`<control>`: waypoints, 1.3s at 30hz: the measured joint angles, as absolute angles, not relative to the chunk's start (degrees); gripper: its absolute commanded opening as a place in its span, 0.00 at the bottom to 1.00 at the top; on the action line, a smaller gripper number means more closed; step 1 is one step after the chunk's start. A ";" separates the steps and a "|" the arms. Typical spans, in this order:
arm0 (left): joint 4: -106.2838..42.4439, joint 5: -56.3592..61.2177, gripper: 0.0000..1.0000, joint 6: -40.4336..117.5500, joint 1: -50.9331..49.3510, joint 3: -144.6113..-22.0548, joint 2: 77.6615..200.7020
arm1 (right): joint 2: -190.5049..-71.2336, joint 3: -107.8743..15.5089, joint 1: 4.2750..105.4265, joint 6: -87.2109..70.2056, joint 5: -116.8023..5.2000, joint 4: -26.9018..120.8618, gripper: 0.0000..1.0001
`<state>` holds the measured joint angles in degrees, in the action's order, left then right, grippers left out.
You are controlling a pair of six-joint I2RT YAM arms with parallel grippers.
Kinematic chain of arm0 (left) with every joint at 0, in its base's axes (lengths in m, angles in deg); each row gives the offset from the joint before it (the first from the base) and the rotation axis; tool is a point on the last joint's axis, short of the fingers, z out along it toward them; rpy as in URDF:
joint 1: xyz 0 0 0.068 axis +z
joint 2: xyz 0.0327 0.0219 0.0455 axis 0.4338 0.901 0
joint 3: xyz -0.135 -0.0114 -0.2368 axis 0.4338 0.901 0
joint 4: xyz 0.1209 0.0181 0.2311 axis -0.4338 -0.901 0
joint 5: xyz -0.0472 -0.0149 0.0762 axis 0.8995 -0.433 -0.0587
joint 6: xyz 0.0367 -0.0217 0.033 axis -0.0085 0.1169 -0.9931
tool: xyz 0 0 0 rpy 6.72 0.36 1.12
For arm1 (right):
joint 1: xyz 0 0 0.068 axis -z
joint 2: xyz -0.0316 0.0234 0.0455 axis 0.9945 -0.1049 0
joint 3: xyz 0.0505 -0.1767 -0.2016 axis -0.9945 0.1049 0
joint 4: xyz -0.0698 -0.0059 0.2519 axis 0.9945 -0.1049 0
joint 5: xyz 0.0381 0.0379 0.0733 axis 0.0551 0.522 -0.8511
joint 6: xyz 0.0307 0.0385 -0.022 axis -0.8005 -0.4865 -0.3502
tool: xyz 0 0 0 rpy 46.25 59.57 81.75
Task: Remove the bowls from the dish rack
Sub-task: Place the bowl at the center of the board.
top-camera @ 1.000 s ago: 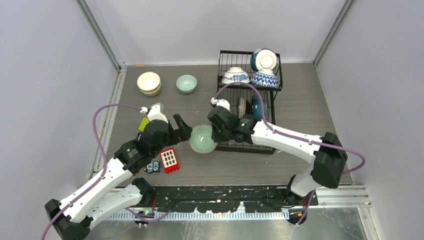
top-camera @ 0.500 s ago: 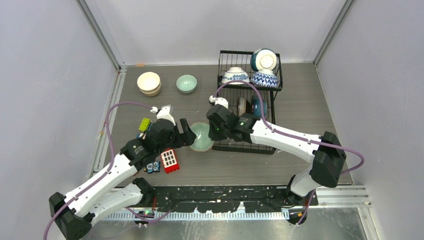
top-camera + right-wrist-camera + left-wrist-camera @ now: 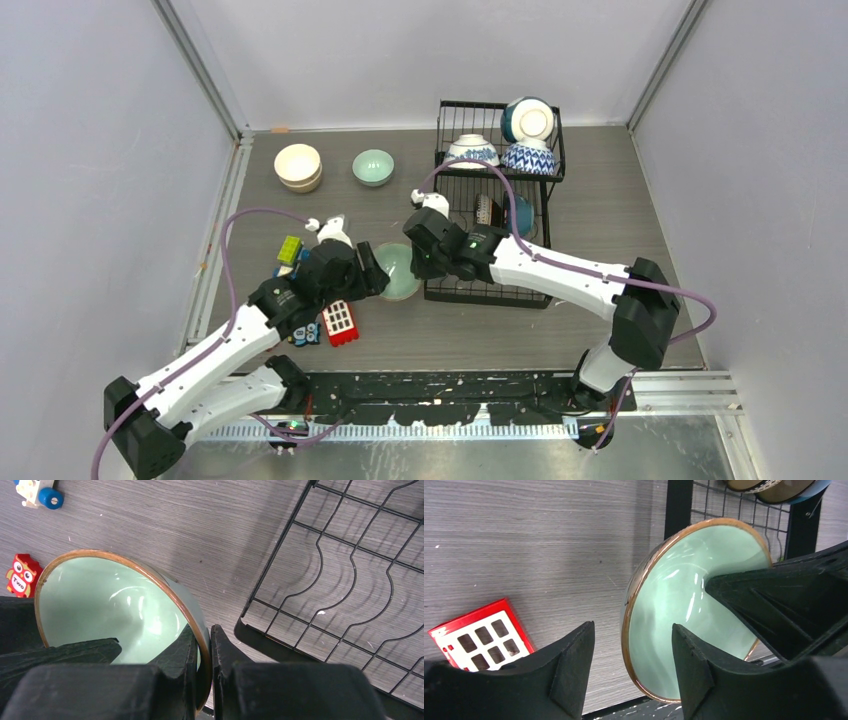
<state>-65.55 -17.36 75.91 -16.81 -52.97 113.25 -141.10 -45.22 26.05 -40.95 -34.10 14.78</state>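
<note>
A pale green bowl (image 3: 400, 272) with a brown rim hangs tilted just left of the black wire dish rack (image 3: 487, 297). My right gripper (image 3: 425, 262) is shut on its rim (image 3: 165, 587), one finger inside and one outside. My left gripper (image 3: 372, 270) is open at the bowl's opposite side. Its fingers (image 3: 574, 655) straddle the rim (image 3: 634, 595) with gaps on both sides. In the rack's upper basket sit three bowls: blue-and-white (image 3: 470, 151), blue patterned (image 3: 528, 157) and dark teal (image 3: 527, 119). Two more stand on edge lower down (image 3: 500, 212).
A stack of cream bowls (image 3: 298, 166) and another pale green bowl (image 3: 373, 166) stand on the table at the back left. Toy blocks lie under my left arm: a red one (image 3: 339, 321), a yellow-green one (image 3: 290, 249) and a small blue one (image 3: 307, 333).
My left gripper has moved right onto the bowl's rim and its jaws have narrowed. The right gripper has shifted the bowl slightly left and back.
</note>
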 measured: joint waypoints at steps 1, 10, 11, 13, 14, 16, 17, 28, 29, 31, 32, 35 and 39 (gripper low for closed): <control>-65.57 -17.41 0.52 75.95 -16.81 -52.59 113.25 | -141.42 -45.49 26.00 -41.06 -34.07 14.78 0.01; -65.55 -19.63 0.42 76.04 -16.81 -51.70 112.77 | -142.58 -46.10 25.54 -41.65 -33.37 14.78 0.01; -65.55 -19.92 0.41 76.04 -16.81 -51.70 112.81 | -142.58 -46.10 25.52 -41.72 -33.26 14.78 0.01; -65.51 -20.66 0.37 76.08 -16.81 -51.70 113.05 | -142.58 -46.10 25.46 -41.78 -33.16 14.76 0.01; -65.44 -20.92 0.35 76.08 -16.81 -51.70 113.25 | -142.58 -46.10 25.43 -41.85 -33.11 14.76 0.01; -65.14 -21.27 0.24 76.10 -16.81 -51.70 113.77 | -142.58 -46.10 25.43 -42.00 -32.96 14.76 0.01; -64.90 -21.30 0.19 76.25 -16.81 -51.70 114.06 | -142.58 -46.10 25.43 -42.05 -32.89 14.76 0.01; -62.91 -21.73 0.00 77.83 -16.33 -51.70 115.52 | -142.52 -46.03 25.22 -42.88 -31.17 14.60 0.12; -62.91 -21.69 0.00 77.81 -16.33 -51.70 115.52 | -142.52 -45.97 25.22 -42.88 -31.14 14.65 0.17; -62.91 -21.60 0.00 77.81 -16.33 -51.70 115.52 | -142.52 -45.97 25.22 -42.86 -31.25 14.65 0.27; -62.91 -21.49 0.00 77.72 -16.31 -51.70 115.54 | -142.45 -45.97 25.22 -42.75 -31.56 14.67 0.33; -63.30 -20.57 0.00 76.85 -16.36 -51.57 115.54 | -141.99 -45.97 25.22 -42.42 -32.39 15.39 0.47; -63.91 -19.59 0.00 75.82 -16.55 -51.30 115.54 | -140.90 -45.97 25.22 -42.37 -33.02 16.37 0.63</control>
<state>-63.91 -19.59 75.82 -16.55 -51.30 115.54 -140.90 -45.97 25.22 -42.37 -33.02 16.37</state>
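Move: The light green bowl hangs between the two hands, still pinched at its right rim by the right fingers. Its middle lies about 4 cm right, 2 cm ahead and 2 cm below the half-open left hand; from the right hand, some 4 cm left, 1 cm back and 1 cm below. The red window block is on the table, roughly 11 cm left and 8 cm back of the left hand, 14 cm lower. The dish rack's middle is some 15 cm right and 10 cm ahead of the right hand, about 6 cm lower. Easing forward and slightly down, each by about 1 cm, the left hand brings the bowl's left rim between its fingers and shuts them on it, while the right keeps its pinch, nearly still. With the left grip made, the right fingers open to about half and the hand starts up and a little left, roughly 1.5 cm, as the left draws slightly back and down with the bowl. ##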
